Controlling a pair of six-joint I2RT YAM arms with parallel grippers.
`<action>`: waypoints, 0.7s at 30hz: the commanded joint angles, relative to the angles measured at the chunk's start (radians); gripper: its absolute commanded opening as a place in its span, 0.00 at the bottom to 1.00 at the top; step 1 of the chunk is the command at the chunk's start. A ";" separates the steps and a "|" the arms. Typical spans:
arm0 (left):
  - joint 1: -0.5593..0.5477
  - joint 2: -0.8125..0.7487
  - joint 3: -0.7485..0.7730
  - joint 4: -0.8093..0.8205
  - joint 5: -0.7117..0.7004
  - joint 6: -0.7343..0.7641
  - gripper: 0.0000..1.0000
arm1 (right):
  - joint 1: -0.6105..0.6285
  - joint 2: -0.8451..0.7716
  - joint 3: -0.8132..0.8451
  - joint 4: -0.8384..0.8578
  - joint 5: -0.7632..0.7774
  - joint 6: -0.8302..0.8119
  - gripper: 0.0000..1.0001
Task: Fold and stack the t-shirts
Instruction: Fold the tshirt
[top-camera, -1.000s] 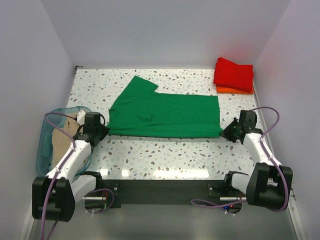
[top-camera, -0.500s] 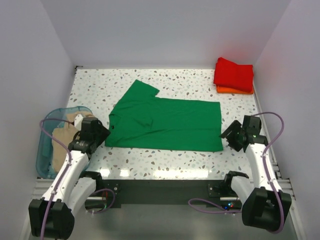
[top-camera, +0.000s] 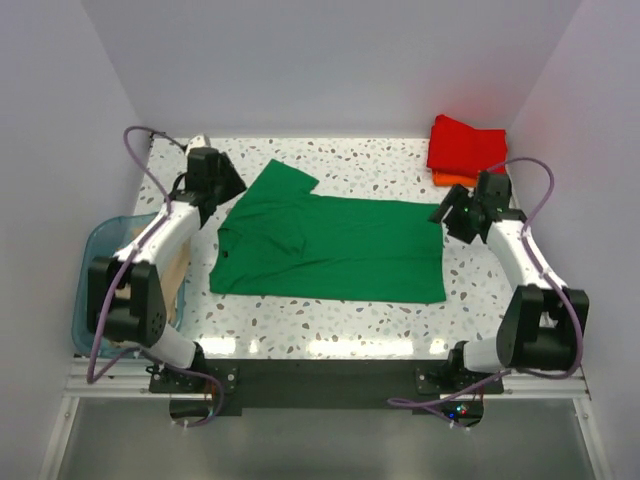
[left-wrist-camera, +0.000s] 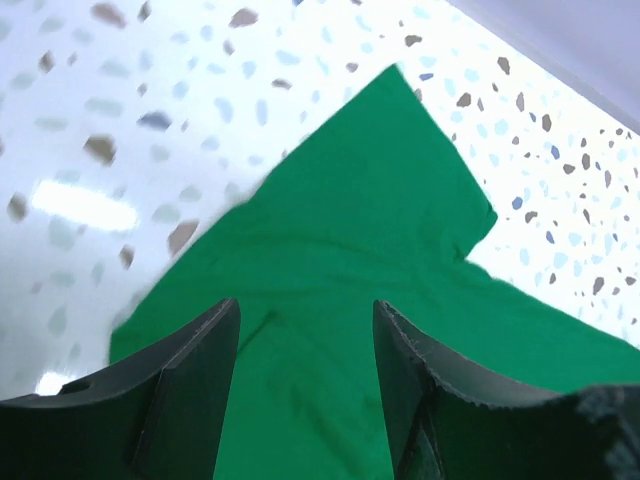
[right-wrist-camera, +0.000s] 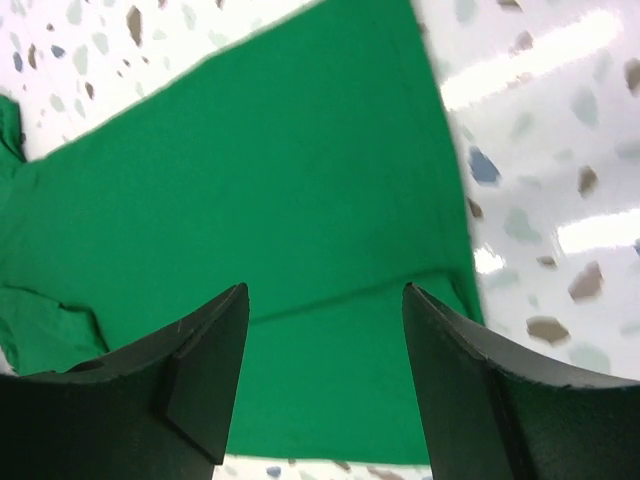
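A bright green t-shirt (top-camera: 330, 245) lies spread flat mid-table, one sleeve (left-wrist-camera: 400, 170) pointing to the back left. My left gripper (top-camera: 234, 189) hovers open over that sleeve side, and the left wrist view shows only green cloth (left-wrist-camera: 300, 400) between the open fingers (left-wrist-camera: 305, 312). My right gripper (top-camera: 444, 213) stands open above the shirt's far right corner, nothing held (right-wrist-camera: 325, 292); a fold line crosses the cloth (right-wrist-camera: 250, 180) there. At the back right a folded red t-shirt (top-camera: 468, 147) rests on a folded orange one (top-camera: 452, 180).
A translucent teal bin (top-camera: 88, 262) stands off the table's left edge with a beige t-shirt (top-camera: 178, 285) in it, partly hidden by the left arm. Walls close in the back and both sides.
Both grippers opened and let go of the green shirt's near edge. Both arms then swung from the near edge to the shirt's far side.
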 joint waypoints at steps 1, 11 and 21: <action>-0.010 0.155 0.160 0.118 0.036 0.150 0.61 | 0.057 0.100 0.130 0.078 0.049 -0.046 0.66; -0.015 0.667 0.610 0.155 0.163 0.329 0.61 | 0.088 0.336 0.271 0.195 0.058 -0.048 0.64; -0.018 0.959 0.862 0.174 0.198 0.353 0.62 | 0.089 0.368 0.250 0.316 0.040 -0.042 0.64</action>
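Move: The green t-shirt's sleeve tip lies about 22 cm ahead of the left hand, 7 cm to its right and 16 cm below; the shirt's middle is some 5 cm back and 21 cm right of that hand. For the right hand, the shirt's far right corner is roughly 15 cm ahead, 3 cm right and 12 cm below, with the red folded stack some 30 cm ahead and 12 cm right. Open left hand reaches 20 cm forward and down to sleeve tip; open right 10 cm forward towards corner. ##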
